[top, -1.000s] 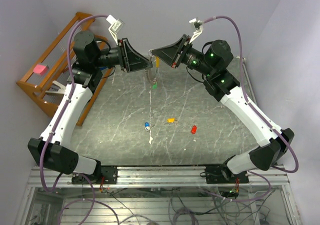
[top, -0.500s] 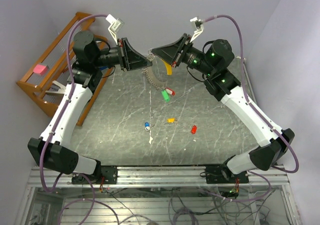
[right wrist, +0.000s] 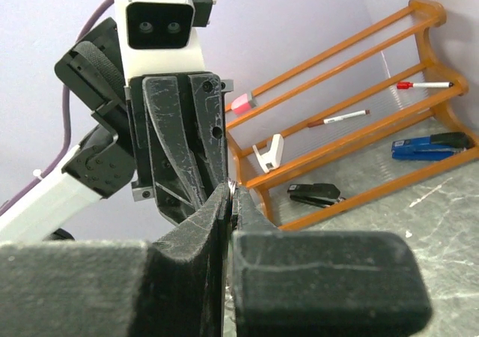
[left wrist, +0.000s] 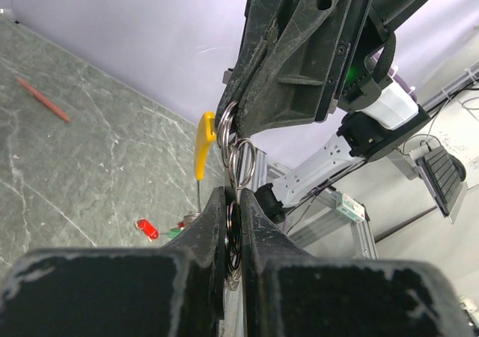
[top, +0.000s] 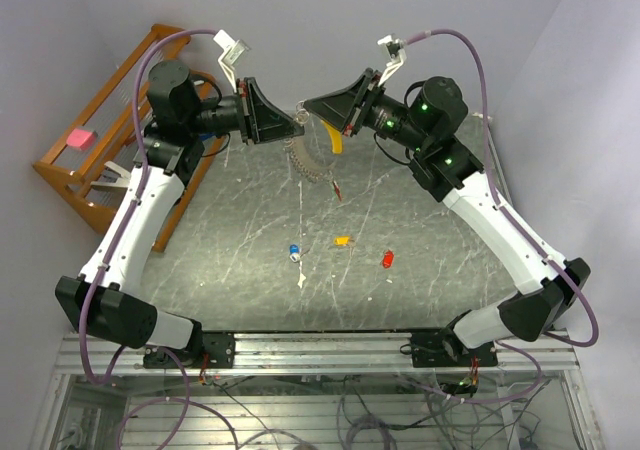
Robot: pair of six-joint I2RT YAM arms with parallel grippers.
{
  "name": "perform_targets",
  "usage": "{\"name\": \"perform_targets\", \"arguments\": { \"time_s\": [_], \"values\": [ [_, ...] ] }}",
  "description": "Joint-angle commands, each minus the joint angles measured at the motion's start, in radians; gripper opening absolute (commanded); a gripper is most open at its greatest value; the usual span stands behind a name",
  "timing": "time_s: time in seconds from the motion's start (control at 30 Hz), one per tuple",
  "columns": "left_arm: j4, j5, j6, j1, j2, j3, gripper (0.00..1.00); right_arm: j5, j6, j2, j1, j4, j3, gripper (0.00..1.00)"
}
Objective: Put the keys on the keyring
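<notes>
The keyring [top: 305, 160] hangs in the air at the back of the table, held between both grippers. My left gripper [top: 297, 120] is shut on a silvery ring [left wrist: 233, 228] of it. My right gripper [top: 307, 107] is shut on the adjoining rings [left wrist: 241, 161], tip to tip with the left. The yellow banana piece [top: 335, 140] dangles below the right jaws. A red key [left wrist: 147, 228] and a green key [left wrist: 174, 233] hang at the chain's lower end. Loose on the table lie a blue key [top: 294, 251], an orange-yellow key [top: 342, 240] and a red key [top: 387, 259].
An orange wooden rack [top: 95, 145] stands at the back left, with staplers [right wrist: 314, 193] and pens on it. A thin orange-red pencil [left wrist: 45, 99] lies on the grey table. A small white scrap [top: 302, 281] sits near the blue key.
My left gripper has shut on a ring of the keyring. The hanging chain and banana piece have swung out to the right from hanging straight down. The right gripper stayed shut.
</notes>
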Motion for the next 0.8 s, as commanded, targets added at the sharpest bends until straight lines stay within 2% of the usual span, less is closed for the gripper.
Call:
{"name": "perform_targets", "arguments": {
  "time_s": [0.0,0.13,0.2,0.23,0.27,0.43,0.5,0.57,0.63,0.77],
  "values": [
    [-0.037,0.068,0.055,-0.003,-0.012,0.053,0.07,0.054,-0.057,-0.029,-0.017,-0.045,0.029,0.0],
    [-0.165,0.055,0.155,-0.003,-0.011,0.082,0.07,0.075,-0.104,-0.045,-0.035,-0.12,0.056,0.16],
    [-0.308,0.013,0.303,-0.003,-0.009,0.128,0.07,0.078,-0.133,-0.047,-0.042,-0.178,0.084,0.29],
    [-0.378,-0.008,0.359,-0.002,-0.005,0.151,0.07,0.077,-0.146,-0.049,-0.044,-0.195,0.094,0.44],
    [-0.43,-0.029,0.403,0.0,-0.003,0.171,0.07,0.077,-0.158,-0.052,-0.046,-0.213,0.099,0.48],
    [-0.567,-0.096,0.525,0.015,-0.005,0.215,0.07,0.088,-0.241,-0.074,-0.065,-0.288,0.115,0.56],
    [-0.604,-0.112,0.563,0.015,-0.013,0.212,0.07,0.122,-0.278,-0.098,-0.079,-0.309,0.097,0.64],
    [-0.644,-0.12,0.6,0.015,-0.018,0.21,0.07,0.117,-0.323,-0.132,-0.092,-0.324,0.065,0.77],
    [-0.661,-0.111,0.624,0.015,-0.024,0.205,0.07,0.125,-0.338,-0.165,-0.096,-0.336,0.015,0.97],
    [-0.719,-0.113,0.69,0.015,-0.033,0.206,0.07,0.089,-0.392,-0.254,-0.097,-0.314,-0.129,1.0]
  ]
}}
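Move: Hanging between the two hands, the keyring is pinched in both grippers; its loop's middle lies roughly 6 cm below and 2 cm right of the left hand, and 10 cm below, 2 cm back and 1 cm right of the right. From the right hand, its yellow-tagged key is about 4 cm right, 1 cm ahead and 4 cm lower. On the table, some 48 cm below, the loose blue key is 6 cm back and 3 cm left, the loose yellow key 3 cm back and 9 cm right. Letting go of the small rings at the top of the keyring, the right hand spreads its fingers from shut to wide open and backs off to the right by about 8 cm, its wrist turning some 20 degrees, partly clockwise. The left keeps its pinch on the keyring while it sinks about 3 cm and draws 2 cm left, fingers tipping downward. ##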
